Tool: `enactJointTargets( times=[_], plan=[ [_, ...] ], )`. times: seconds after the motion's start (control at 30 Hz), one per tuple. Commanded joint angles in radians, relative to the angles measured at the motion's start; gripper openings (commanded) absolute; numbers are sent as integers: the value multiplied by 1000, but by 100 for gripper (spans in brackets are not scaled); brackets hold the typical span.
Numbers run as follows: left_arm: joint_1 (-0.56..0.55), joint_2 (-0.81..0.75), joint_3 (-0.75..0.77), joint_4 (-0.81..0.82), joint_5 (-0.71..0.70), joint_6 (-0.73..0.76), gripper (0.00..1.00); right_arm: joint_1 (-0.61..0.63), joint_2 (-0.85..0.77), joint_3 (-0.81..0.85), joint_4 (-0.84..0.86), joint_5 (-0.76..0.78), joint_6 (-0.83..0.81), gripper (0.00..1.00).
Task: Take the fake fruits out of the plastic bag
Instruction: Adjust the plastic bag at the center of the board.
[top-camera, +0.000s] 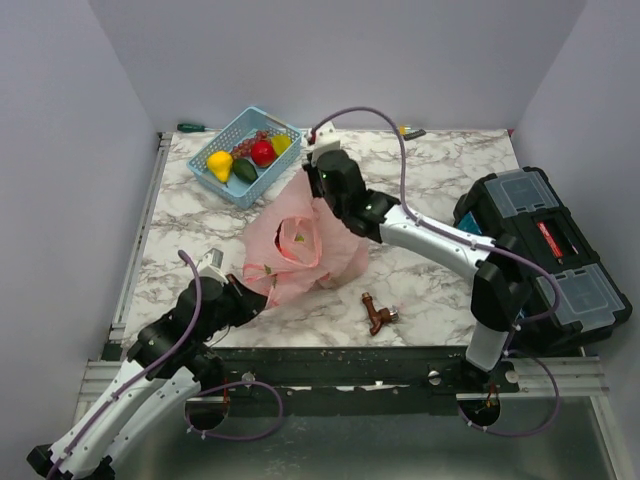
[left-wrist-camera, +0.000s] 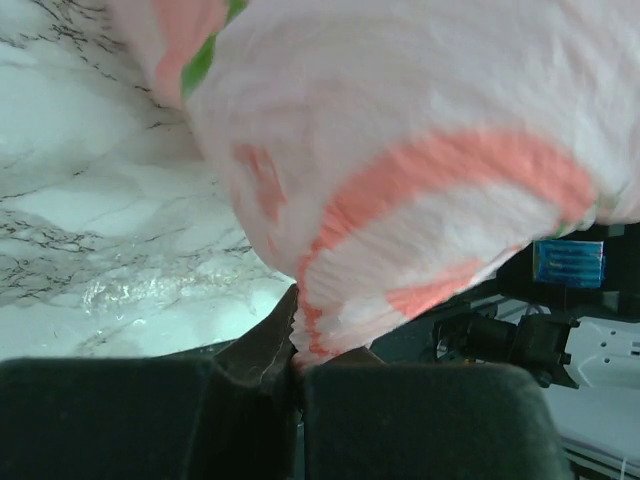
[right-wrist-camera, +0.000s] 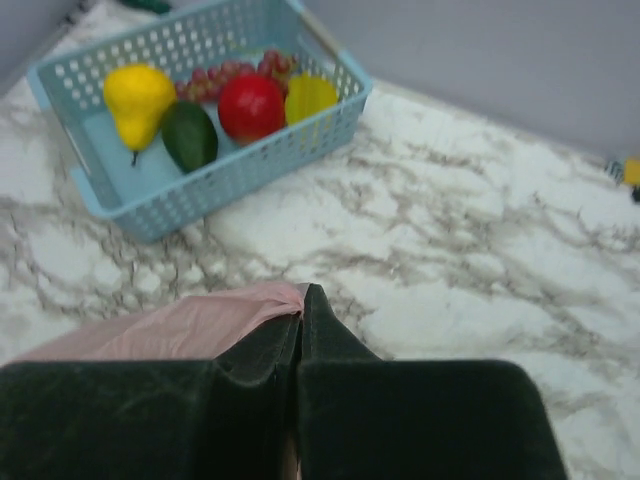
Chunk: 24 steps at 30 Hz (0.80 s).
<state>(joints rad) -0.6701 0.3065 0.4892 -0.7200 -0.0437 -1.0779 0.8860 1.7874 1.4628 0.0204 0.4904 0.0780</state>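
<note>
The pink plastic bag is held up above the middle of the marble table, stretched between both grippers. My left gripper is shut on the bag's near lower edge; my right gripper is shut on its far upper corner. Green patches are printed on the bag, and a green patch shows in the left wrist view. Fake fruits lie in the blue basket: a yellow pear, a dark green one, a red apple, a yellow one and grapes.
The light blue lattice basket stands at the back left. A small brown metal piece lies near the front edge. A black toolbox fills the right side. A green-handled tool lies by the back wall.
</note>
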Motion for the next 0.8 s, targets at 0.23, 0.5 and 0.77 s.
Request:
enactJointTargets(
  times=[0.23,0.5,0.77],
  plan=[
    [-1,-33,-61,88,144,27,0,-50,173,388,-201,-299,-135,2],
    [0,74,189,-2,270,349,71,-40,122,332,-342,-424,7,54],
    [0,171,518,-145,270,595,81,-37,-56,157,-464,-483,174,81]
  ],
)
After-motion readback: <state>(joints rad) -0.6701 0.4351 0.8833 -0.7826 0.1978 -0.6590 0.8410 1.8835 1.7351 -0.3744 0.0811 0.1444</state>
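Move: The plastic bag is pinched by both hands: its middle lies about 16 cm ahead of the left gripper, 8 cm to its right and some 8 cm lower; from the right gripper, on the far rim, the middle is about 9 cm back, 3 cm left and 17 cm below. The fruit basket stands some 13 cm ahead and 18 cm left of the right gripper, the brown tap roughly 24 cm back and 14 cm right of it, both about 20 cm lower. Swing the right gripper, still pinching the far rim of the bag, up about 7 cm and forward 4 cm, then bear left, open to let the rim go, and draw back and down some 9 cm over the bag, tipping the fingers down and turning counter-clockwise. Sink the left gripper slightly, open it off the near edge, then lift it well clear while backing off, tilting up and turning clockwise some 20 degrees. ##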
